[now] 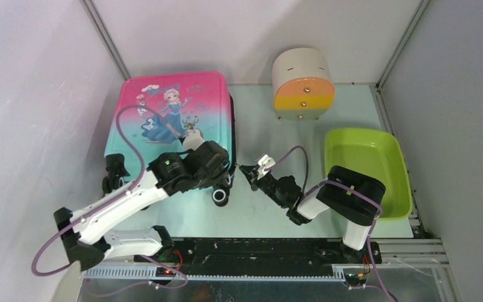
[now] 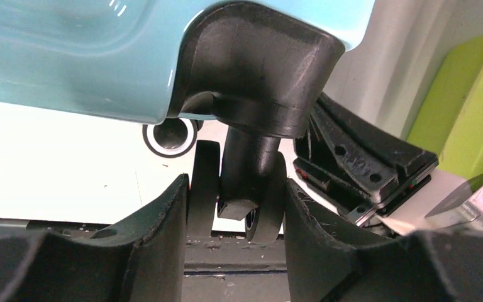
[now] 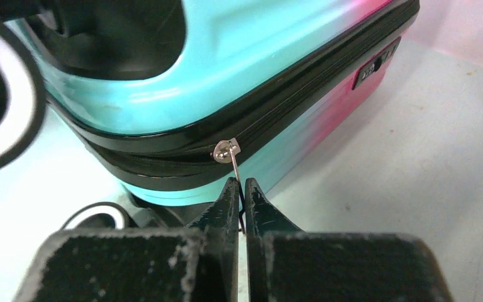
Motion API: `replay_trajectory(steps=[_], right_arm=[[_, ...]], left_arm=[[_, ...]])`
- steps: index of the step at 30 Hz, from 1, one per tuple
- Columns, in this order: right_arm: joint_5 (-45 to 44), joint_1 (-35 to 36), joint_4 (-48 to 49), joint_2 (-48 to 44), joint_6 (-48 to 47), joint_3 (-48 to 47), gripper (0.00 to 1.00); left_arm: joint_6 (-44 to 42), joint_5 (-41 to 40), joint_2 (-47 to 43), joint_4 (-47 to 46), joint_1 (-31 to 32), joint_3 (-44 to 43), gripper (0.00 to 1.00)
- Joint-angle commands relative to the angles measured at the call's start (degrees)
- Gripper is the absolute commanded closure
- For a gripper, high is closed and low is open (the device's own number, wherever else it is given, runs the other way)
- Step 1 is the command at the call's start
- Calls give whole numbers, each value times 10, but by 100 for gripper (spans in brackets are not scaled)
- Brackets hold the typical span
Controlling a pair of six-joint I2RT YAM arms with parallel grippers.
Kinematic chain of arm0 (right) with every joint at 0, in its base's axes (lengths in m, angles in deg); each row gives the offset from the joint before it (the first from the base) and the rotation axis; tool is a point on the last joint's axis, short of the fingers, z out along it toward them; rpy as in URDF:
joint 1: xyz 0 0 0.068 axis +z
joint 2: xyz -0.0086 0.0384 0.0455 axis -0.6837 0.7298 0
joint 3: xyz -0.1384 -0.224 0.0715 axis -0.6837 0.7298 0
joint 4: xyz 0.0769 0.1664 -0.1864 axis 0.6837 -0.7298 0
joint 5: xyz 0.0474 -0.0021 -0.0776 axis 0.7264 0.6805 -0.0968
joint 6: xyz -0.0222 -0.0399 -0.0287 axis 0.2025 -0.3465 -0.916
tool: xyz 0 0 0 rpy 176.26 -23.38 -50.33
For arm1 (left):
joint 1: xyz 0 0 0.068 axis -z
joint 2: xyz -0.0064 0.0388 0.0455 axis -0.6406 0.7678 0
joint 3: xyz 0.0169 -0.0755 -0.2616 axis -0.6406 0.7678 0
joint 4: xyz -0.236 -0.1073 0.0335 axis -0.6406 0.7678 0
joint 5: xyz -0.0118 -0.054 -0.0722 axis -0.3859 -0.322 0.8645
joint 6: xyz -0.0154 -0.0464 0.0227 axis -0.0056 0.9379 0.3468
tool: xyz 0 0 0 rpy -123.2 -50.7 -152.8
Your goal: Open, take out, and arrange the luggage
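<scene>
The luggage (image 1: 170,107) lies flat at the left of the table, pink fading to teal, print side up, its black zipper band still closed (image 3: 258,107). My left gripper (image 1: 225,170) is at its near right corner. In the left wrist view, the left gripper (image 2: 236,195) has its fingers pressed against both sides of a black twin wheel (image 2: 270,207) under the corner housing. My right gripper (image 1: 246,170) is just right of that corner. In its wrist view the right gripper (image 3: 241,189) is shut on the thin metal zipper pull (image 3: 233,165).
A lime-green tray (image 1: 402,176) stands at the right. A beige cylinder with an orange-yellow face (image 1: 302,85) stands at the back. Another suitcase wheel (image 1: 220,197) sticks out toward the near edge. Grey walls enclose the table.
</scene>
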Motion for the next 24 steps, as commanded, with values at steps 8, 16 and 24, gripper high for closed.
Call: replay_trajectory(steps=[8,16,24], right_arm=[[-2,-98,6,7,-107,-82,100],[53,-156,-101,87,-105,-240,100],[71,-212,-209,150,-85,-399,100]], left_arm=[[-13,-44,-109,79,-11,73,100],[-15,-31,-117,77,-11,97,100],[-9,-44,-134,109,-11,89,100]])
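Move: My right fingers are shut on the zipper pull, its slider about 2 cm to their left and 1 cm ahead. The lock on this long side is some 17 cm ahead of that hand, 3 cm left and 2 cm lower; the drawer box is roughly 27 cm ahead and 25 cm right. My left hand grips the suitcase's upper wheel, with the lower wheel about 14 cm beneath, 2 cm left; from it, the slider is 9 cm ahead, 6 cm right, 8 cm down. Keeping the metal pull pinched, I drag it with my right hand forward along the suitcase's long side to the lock, about 17 cm, slow at first and then fast, letting the wrist roll and swing a little clockwise. My left hand keeps its grip on the upper wheel and draws that corner some 3 cm back and left. ##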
